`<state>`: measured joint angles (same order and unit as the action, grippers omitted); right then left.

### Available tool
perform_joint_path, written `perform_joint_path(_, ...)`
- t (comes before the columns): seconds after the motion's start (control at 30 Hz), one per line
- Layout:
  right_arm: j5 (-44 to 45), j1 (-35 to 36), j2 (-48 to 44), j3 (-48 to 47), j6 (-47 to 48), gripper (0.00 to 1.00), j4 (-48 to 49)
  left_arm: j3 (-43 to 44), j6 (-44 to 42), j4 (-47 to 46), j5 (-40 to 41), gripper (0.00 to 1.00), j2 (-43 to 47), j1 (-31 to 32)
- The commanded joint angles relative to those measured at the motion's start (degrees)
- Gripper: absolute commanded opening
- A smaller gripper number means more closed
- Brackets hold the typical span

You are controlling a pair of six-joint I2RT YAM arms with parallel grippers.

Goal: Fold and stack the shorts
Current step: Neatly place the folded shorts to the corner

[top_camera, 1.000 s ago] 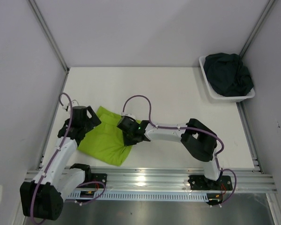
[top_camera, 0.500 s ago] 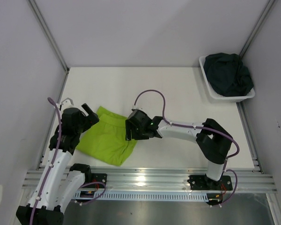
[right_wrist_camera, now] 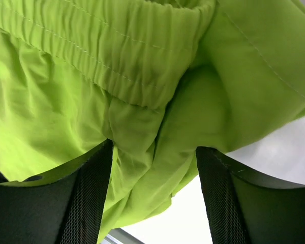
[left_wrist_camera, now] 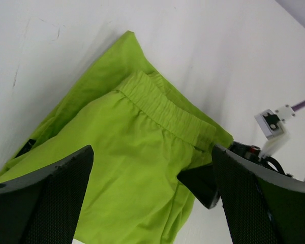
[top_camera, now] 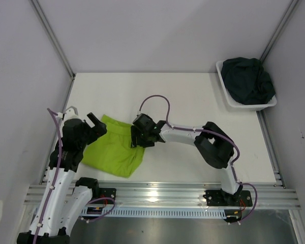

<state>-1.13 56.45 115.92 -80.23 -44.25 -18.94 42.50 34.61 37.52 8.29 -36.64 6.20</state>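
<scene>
The lime green shorts (top_camera: 113, 148) lie folded on the white table at the near left, waistband (left_wrist_camera: 162, 109) towards the back. My left gripper (top_camera: 95, 125) hovers open above their left edge; in its wrist view the shorts (left_wrist_camera: 124, 157) fill the space between the wide-apart fingers (left_wrist_camera: 43, 198). My right gripper (top_camera: 136, 138) is at the shorts' right edge, open, with bunched green fabric (right_wrist_camera: 157, 127) lying loose between its fingers (right_wrist_camera: 229, 203). The dark navy-teal shorts (top_camera: 247, 80) sit crumpled in the white basket (top_camera: 229, 96) at the back right.
A metal rail (top_camera: 162, 195) runs along the table's near edge, where both arm bases sit. White walls with metal posts (top_camera: 53, 38) enclose the table on three sides. The right arm's elbow (top_camera: 213, 147) stretches across the near middle.
My right gripper has gone from shut on the green shorts' edge to open, and shifted slightly back. The left arm has risen, its gripper still open.
</scene>
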Motion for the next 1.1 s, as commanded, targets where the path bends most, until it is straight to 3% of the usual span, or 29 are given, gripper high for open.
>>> perform_joint_path(0.0,-0.90,0.42,4.66,-7.03,4.42,0.68,-1.44,3.64,-1.21,0.89,-1.35,0.99,1.48,-0.22)
perform_joint_path(0.17,-4.05,0.59,11.78,-14.95,12.07,0.69,-3.12,5.66,-2.09,1.94,-1.09,0.99,2.80,-0.22)
perform_joint_path(0.53,-5.47,5.16,19.34,-29.09,18.93,0.70,-3.29,8.82,-2.88,4.05,-0.30,0.99,4.74,-0.22)
perform_joint_path(0.83,-5.82,8.06,25.76,-39.12,18.76,0.70,-6.37,12.25,-3.85,6.16,-0.30,0.99,6.23,-0.22)
perform_joint_path(1.07,-1.77,6.31,29.10,-45.72,17.18,0.67,-10.24,13.31,-5.08,7.04,-0.82,0.99,6.14,-0.22)
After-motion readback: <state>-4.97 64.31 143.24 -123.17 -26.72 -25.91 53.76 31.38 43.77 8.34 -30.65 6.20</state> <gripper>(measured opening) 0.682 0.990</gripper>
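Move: Just beneath the right fingertips is the right-hand part of the folded shorts; their middle lies about 10 cm left of that hand, 3 cm nearer the base and 2 cm lower. The table's near left corner is some 37 cm left of the hand and 19 cm back, 4 cm below. The left gripper hangs roughly 15 cm left and 16 cm above, level fore and aft. From the left hand, the shorts' middle is about 6 cm right, 3 cm back and 18 cm down. Pushing the folded shorts along the table with its parted fingertips still on the cloth, the right hand sweeps about 15 cm left towards the table's left side, bowing slightly forward and then back while staying low and turning some 25 degrees counter-clockwise. The open, empty left gripper rises about 8 cm clear of the shorts, drawing back a little and tipping its fingers up. ##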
